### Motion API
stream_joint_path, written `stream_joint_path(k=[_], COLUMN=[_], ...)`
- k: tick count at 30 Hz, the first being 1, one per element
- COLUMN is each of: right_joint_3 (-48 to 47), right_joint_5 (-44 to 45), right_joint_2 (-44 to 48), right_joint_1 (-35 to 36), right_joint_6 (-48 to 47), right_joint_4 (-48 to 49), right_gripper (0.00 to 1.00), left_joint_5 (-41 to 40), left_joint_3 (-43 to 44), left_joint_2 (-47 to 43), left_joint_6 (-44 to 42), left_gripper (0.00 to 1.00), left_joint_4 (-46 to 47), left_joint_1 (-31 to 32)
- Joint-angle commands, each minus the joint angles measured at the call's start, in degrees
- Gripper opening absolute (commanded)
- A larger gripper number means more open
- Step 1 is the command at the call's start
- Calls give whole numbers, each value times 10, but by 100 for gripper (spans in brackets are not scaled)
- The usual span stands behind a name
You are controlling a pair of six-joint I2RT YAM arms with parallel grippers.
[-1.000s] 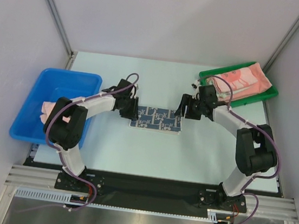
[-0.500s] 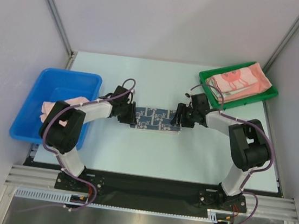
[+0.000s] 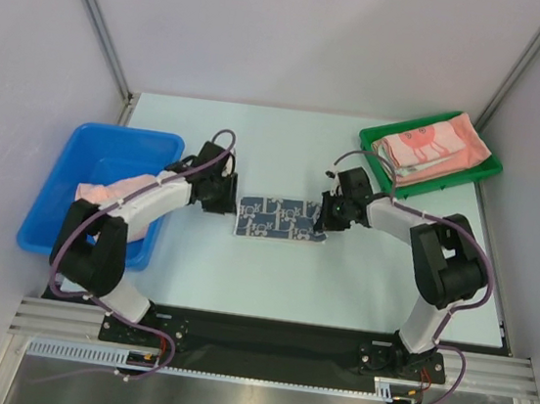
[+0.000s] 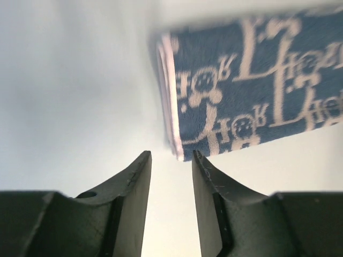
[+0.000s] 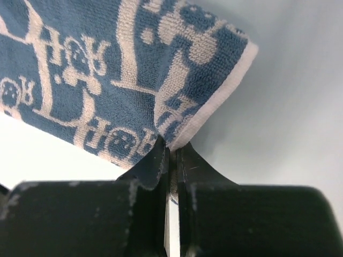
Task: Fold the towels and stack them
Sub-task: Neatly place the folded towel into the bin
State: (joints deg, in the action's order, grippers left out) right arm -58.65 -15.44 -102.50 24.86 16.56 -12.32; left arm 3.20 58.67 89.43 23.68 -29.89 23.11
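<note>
A dark blue, white-patterned towel [image 3: 281, 219] lies folded into a strip on the table between the arms. In the right wrist view my right gripper [image 5: 172, 150] is shut on that towel's [image 5: 107, 69] lifted pale-edged corner; from above it [image 3: 323, 220] sits at the strip's right end. My left gripper [image 4: 171, 155] stands open with only bare table between its fingers, just short of the towel's [image 4: 252, 91] left end, and from above it [image 3: 230, 202] is beside that end. Salmon-pink towels [image 3: 429, 148] are stacked in the green tray [image 3: 369, 135]. Another pink towel [image 3: 104, 191] lies in the blue bin [image 3: 48, 204].
The blue bin stands at the table's left edge, close under the left arm's elbow. The green tray sits at the back right corner. Grey walls and slanted metal posts close in the back and both sides.
The right gripper has shut on the blue towel's right corner. The left gripper has drawn back left off the towel's left end and risen, and the right gripper has moved lower.
</note>
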Motion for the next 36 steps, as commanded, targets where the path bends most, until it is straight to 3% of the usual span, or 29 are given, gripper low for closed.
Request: stream_joint_path(k=[1, 9, 16, 21, 26, 36], right_joint_3=[-58, -258, -485, -632, -753, -771], right_joint_5=[43, 27, 70, 110, 123, 111], right_joint_2=[29, 34, -63, -161, -210, -219], right_joint_1=[-14, -124, -204, -244, -285, -334], right_joint_6=[-80, -215, -324, -353, -392, -471], right_joint_4=[-106, -284, -408, -472, -483, -372], right_gripper=[0, 0, 0, 0, 0, 0], left_joint_5=[-56, -81, -51, -36, -16, 50], left_joint_3=[84, 99, 83, 94, 102, 108], left_joint_2=[-63, -92, -94, -73, -58, -62], left_joint_6=[-54, -116, -130, -136, -143, -140], left_gripper=[43, 45, 46, 45, 45, 45], left_joint_4=[-60, -72, -43, -47, -53, -48], left_joint_1=[-4, -21, -20, -20, -28, -45])
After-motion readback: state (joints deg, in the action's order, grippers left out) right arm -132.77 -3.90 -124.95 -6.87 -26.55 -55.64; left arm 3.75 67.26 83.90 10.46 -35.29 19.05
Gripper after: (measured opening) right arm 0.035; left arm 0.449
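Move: The right hand pinches the folded blue towel by its right edge, the towel's middle about 9 cm to its left at the same distance out. The green bin's middle stands some 22 cm ahead of that hand and 25 cm to its right, a couple of centimetres higher; the folded pink towel inside is at about 23 cm ahead and 24 cm right. From the left hand the bin is about 21 cm ahead, 45 cm right, slightly lower. Right hand carries the pinched towel right, forward and up, about 40 cm, over the bin; left hand rises. ##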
